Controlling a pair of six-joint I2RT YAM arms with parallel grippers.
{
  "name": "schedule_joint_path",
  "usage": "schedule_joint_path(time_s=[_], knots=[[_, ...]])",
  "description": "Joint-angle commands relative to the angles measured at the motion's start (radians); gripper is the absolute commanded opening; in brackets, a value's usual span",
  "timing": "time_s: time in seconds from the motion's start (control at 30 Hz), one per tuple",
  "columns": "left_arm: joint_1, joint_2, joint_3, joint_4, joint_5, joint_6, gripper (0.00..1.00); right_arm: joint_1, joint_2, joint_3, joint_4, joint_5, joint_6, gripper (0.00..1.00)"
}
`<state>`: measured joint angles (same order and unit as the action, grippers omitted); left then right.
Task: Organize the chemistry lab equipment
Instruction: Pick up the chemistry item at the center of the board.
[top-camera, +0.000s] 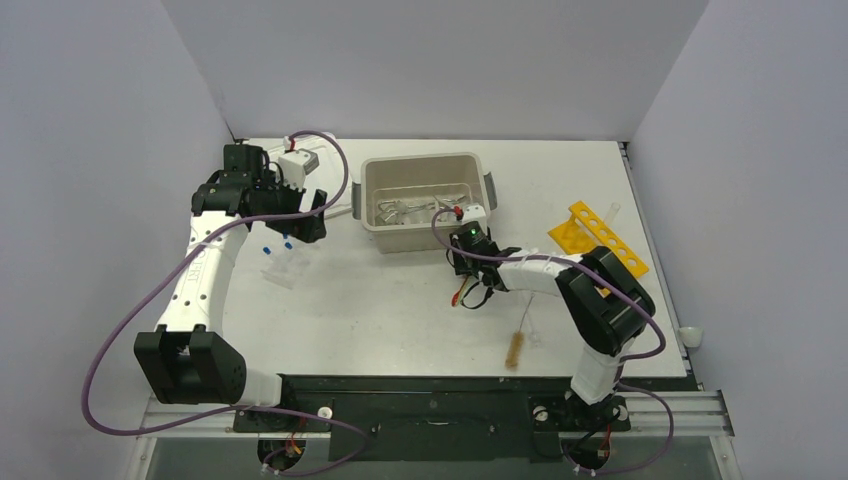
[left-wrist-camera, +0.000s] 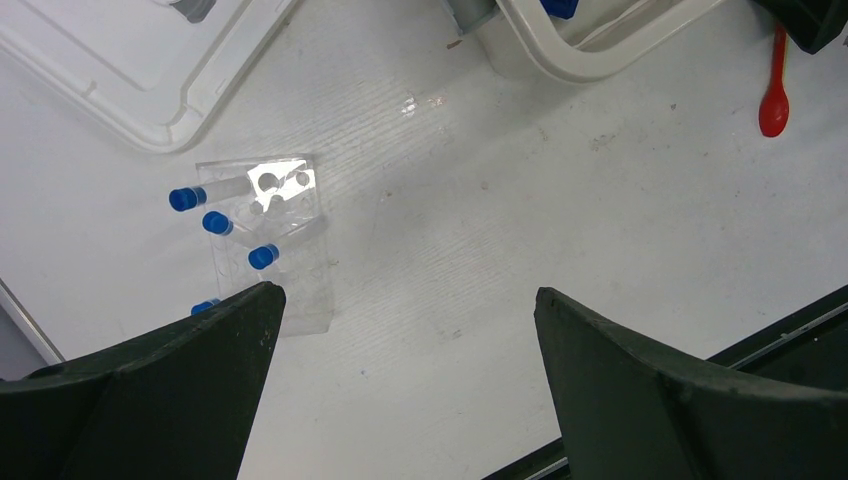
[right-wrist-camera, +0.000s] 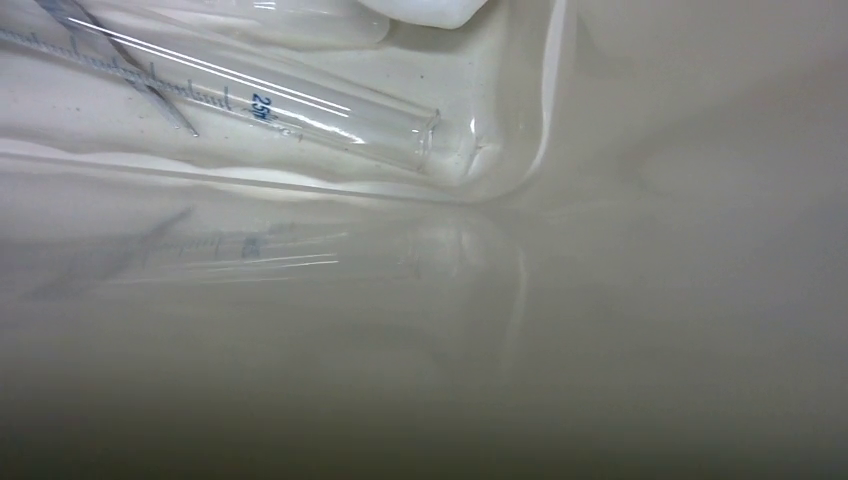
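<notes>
My left gripper (left-wrist-camera: 405, 295) hangs open and empty above the table, just right of a clear rack (left-wrist-camera: 280, 235) with blue-capped tubes (left-wrist-camera: 263, 257). My right gripper (top-camera: 470, 262) sits low against the front wall of the beige tub (top-camera: 372, 205); its fingers do not show in its own view. A red spatula (left-wrist-camera: 773, 105) lies directly under it, and whether it is touched I cannot tell. Inside the tub I see a graduated glass tube (right-wrist-camera: 300, 110). Metal tools (top-camera: 405, 210) lie in the tub. A brown-bristled brush (top-camera: 516, 347) lies near the front edge.
A yellow rack (top-camera: 597, 238) stands at the right of the table. The tub's white lid (left-wrist-camera: 100, 80) lies flat beyond the clear rack. A purple cable loops round each arm.
</notes>
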<state>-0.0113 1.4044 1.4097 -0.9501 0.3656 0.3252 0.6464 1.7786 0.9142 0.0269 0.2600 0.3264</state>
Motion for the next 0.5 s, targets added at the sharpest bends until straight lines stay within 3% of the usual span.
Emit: schedule_joint_path(time_s=[0.0,0.2,0.47], knots=[[0.006,-0.017,0.04,-0.002,-0.004,0.02,0.97,0.026,-0.021,-0.03,0.068,-0.019,0.007,0.37],[0.007,-0.018,0.044,-0.006,-0.001,0.02,0.96,0.051,-0.104,-0.078,0.059,-0.011,0.012,0.16],[0.006,-0.02,0.033,-0.001,0.009,0.014,0.97,0.106,-0.283,-0.137,0.005,0.003,0.009,0.08]])
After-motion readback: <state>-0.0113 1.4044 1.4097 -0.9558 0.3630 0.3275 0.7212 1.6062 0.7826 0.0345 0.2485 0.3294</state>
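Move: The chemistry item, a small clear stopper on the table close against the storage bin's near wall, lies right at the right hand's half-open fingertips, about 1 cm to the left and level with them. The bin's middle is some 11 cm ahead, 9 cm left and 5 cm higher. The red spoon's middle lies about 6 cm back and 1 cm left, the brush's roughly 15 cm back and 10 cm right. From the left hand, the stopper is about 29 cm right, 2 cm ahead and 20 cm below. Shut the right fingers from half open onto the clear stopper, easing about 1 cm left as they close, and pinch it between the tips. Keep that grip and draw the hand straight back some 4 cm, away from the bin's near wall, with a rise of about 2 cm coming only towards the end. ##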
